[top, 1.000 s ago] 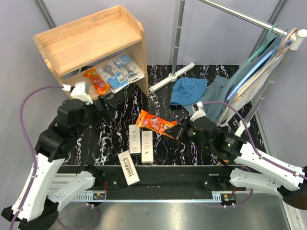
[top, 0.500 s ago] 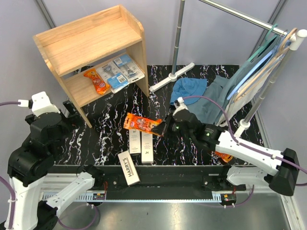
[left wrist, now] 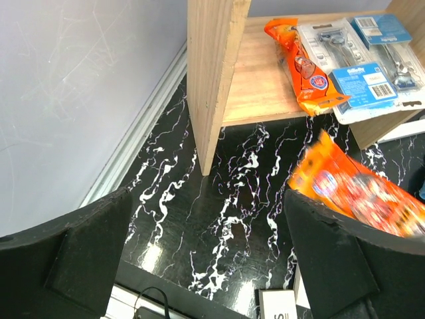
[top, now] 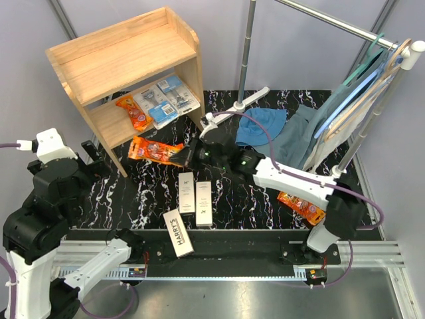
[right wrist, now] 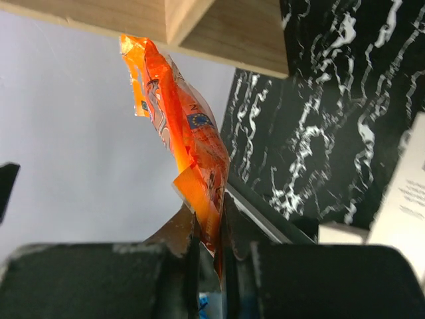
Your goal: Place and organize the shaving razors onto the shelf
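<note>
My right gripper (top: 186, 155) is shut on a shiny orange razor pack (top: 154, 149) and holds it above the table just in front of the light-wood shelf (top: 126, 56); the pack also shows in the right wrist view (right wrist: 182, 136) and the left wrist view (left wrist: 358, 189). The shelf's lower level holds another orange pack (top: 132, 111) and blue-and-clear blister packs (top: 163, 98). Three white Harry's boxes (top: 194, 197) lie near the table's front edge. A further orange pack (top: 302, 206) lies at the right. My left gripper (left wrist: 219, 266) is open and empty, pulled back at the left.
A metal clothes rack (top: 247, 50) with hanging garments (top: 362, 93) stands at the back right. Blue cloths (top: 262, 126) lie on the black marbled table (top: 153, 193) beside the rack's foot.
My right arm has carried the orange pack leftward from the table's middle to the front of the shelf. My left arm has drawn back to the left and stays there.
</note>
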`<state>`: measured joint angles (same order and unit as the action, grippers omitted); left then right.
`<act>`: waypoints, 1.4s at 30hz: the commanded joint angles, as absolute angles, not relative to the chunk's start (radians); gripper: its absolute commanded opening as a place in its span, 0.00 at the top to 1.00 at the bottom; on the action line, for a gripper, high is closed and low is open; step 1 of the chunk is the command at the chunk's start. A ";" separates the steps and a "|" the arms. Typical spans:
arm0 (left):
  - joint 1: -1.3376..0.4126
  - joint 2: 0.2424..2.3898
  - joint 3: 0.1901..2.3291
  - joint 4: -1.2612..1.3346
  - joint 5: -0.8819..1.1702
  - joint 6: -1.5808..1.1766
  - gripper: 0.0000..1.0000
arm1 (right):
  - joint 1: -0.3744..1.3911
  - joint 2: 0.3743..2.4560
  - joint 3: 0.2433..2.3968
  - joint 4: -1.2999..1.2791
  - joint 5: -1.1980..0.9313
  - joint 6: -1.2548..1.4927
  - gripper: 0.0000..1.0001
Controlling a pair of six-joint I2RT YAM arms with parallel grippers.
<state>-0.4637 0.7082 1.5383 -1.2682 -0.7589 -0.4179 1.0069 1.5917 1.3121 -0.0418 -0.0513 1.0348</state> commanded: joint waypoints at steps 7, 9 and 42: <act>-0.463 0.666 1.588 -1.295 -0.724 -0.431 0.01 | 1.002 1.830 1.595 0.184 -0.012 1.129 0.98; -0.462 0.663 1.592 -1.310 -0.727 -0.434 0.01 | 1.003 1.871 1.643 0.199 -0.024 1.150 0.98; -0.462 0.614 1.651 -1.388 -0.752 -0.457 0.01 | 1.138 2.416 2.437 0.009 0.396 1.310 0.99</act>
<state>-0.4637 0.6258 1.6249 -1.3647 -0.7204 -0.4740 1.1023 2.3848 2.3737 0.0280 0.2787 1.2850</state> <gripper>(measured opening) 0.988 0.124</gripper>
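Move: The right hand holds an orange razor packet. The free left end of the lower shelf board lies about 12 cm ahead of it, 21 cm to its left and 5 cm lower. The orange packet already on that board is some 16 cm ahead and 14 cm left, the nearer blue-and-white razor pack about 18 cm ahead and 8 cm left, both at nearly board height. From the left hand, the free spot is around 14 cm ahead, 2 cm left and 16 cm below. Leftward and forward, the right hand carries the held packet some 20 cm into the opening between the two shelf boards, rising about 8 cm on the way. Its fingers tip up by roughly 25 degrees to near level and swing a little clockwise, keeping their pinch. The left hand, still empty and wide open, backs off 3 to 4 cm. ##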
